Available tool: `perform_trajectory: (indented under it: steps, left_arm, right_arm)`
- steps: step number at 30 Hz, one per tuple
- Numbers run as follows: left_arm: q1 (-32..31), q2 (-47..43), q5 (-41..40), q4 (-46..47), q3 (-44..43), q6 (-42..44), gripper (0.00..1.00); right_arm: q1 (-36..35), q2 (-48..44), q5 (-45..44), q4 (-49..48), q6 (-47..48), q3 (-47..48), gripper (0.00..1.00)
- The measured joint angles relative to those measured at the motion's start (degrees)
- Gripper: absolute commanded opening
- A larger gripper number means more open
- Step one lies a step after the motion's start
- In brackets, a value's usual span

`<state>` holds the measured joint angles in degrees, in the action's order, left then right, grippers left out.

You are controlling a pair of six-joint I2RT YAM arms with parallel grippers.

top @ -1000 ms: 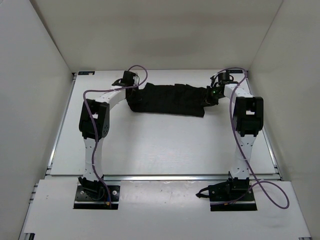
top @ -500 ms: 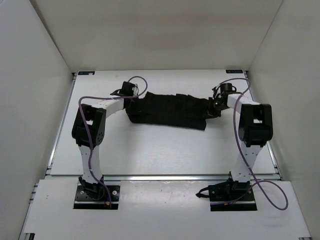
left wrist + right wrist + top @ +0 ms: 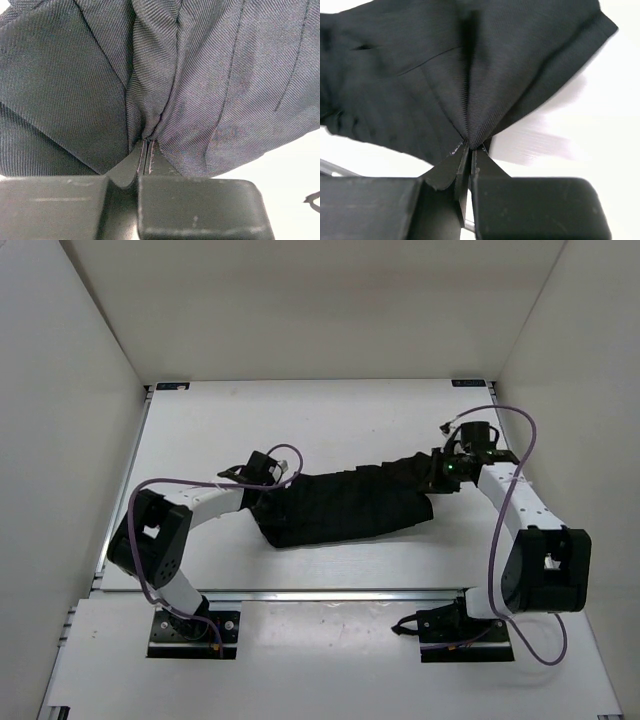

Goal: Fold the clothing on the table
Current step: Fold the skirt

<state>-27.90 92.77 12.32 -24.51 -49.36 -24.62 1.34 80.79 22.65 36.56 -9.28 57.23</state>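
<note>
The black pleated clothing (image 3: pixel 345 505) stretches across the middle of the white table (image 3: pixel 330 425), its right end raised. At its left end, my left gripper (image 3: pixel 268 486) is shut on a pinch of the fabric; in the left wrist view the cloth (image 3: pixel 165 75) bunches into the closed fingertips (image 3: pixel 146 142). My right gripper (image 3: pixel 441 469) is shut on the right end of the clothing, and the right wrist view shows the fabric (image 3: pixel 445 75) gathered to a point between its tips (image 3: pixel 470 146).
White walls (image 3: pixel 75 440) enclose the table on the left, right and back. A metal rail (image 3: pixel 330 593) runs along the near edge in front of the arm bases. Purple cables loop over both arms.
Both arms have drawn the clothing from the far part of the table toward the near side. The left gripper closed on the fabric during this move. The garment now lies slanted, right end higher.
</note>
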Motion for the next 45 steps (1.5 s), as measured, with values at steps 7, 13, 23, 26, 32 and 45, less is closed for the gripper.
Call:
perform_trajectory:
  steps: [7, 13, 23, 26, 32, 45]
  left_arm:
    - [0.2, 3.0, 5.1, 1.3, -1.7, -0.2, 0.00]
    - [-2.7, 10.2, 11.2, 3.7, -8.0, -1.0, 0.00]
    - [-8.4, 22.9, 16.9, 9.2, -21.6, -4.5, 0.00]
    - [-8.3, 24.8, 18.9, 11.2, -22.9, -6.4, 0.00]
    - [-7.5, 26.1, 20.4, 14.6, -23.5, -8.7, 0.00]
    - [-2.6, 20.4, 25.0, 25.9, -10.8, -15.3, 0.04]
  right_arm:
    - [-12.3, 0.9, 2.8, -3.4, -4.5, 1.0, 0.00]
    - [-19.8, 6.6, 4.5, -4.7, -8.3, 9.5, 0.00]
    - [-21.2, 8.7, 5.0, -6.7, -13.2, 18.9, 0.00]
    - [-22.7, 8.7, 6.1, -9.6, -16.0, 16.0, 0.00]
    - [-26.9, 8.7, 8.4, -14.9, -21.1, 7.6, 0.01]
    - [-27.1, 8.6, 10.9, -23.8, -28.1, 0.3, 0.44]
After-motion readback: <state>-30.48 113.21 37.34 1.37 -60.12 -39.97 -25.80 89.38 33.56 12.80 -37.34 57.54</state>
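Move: From the right hand, gripping the skirt's raised right end, the skirt's middle lies about 24 cm left, 6 cm back and 10 cm below; its near right corner is roughly 2 cm left, 9 cm back and 8 cm lower. From the left hand, pinching the skirt's left end at table height, that middle is some 20 cm right, level in reach and height; the near left corner lies about 12 cm back and 1 cm right. Inward from both ends, the right hand swings its held end some 20 cm left in an arch over the skirt, rising about 9 cm, then sinking and drawing back before its fingers part about a quarter. Low along the table, the left hand keeps its pinch and drags its end right and a little forward, then eases slightly back left. Both wrists tilt their fingers further inward, 20 to 30 degrees. ##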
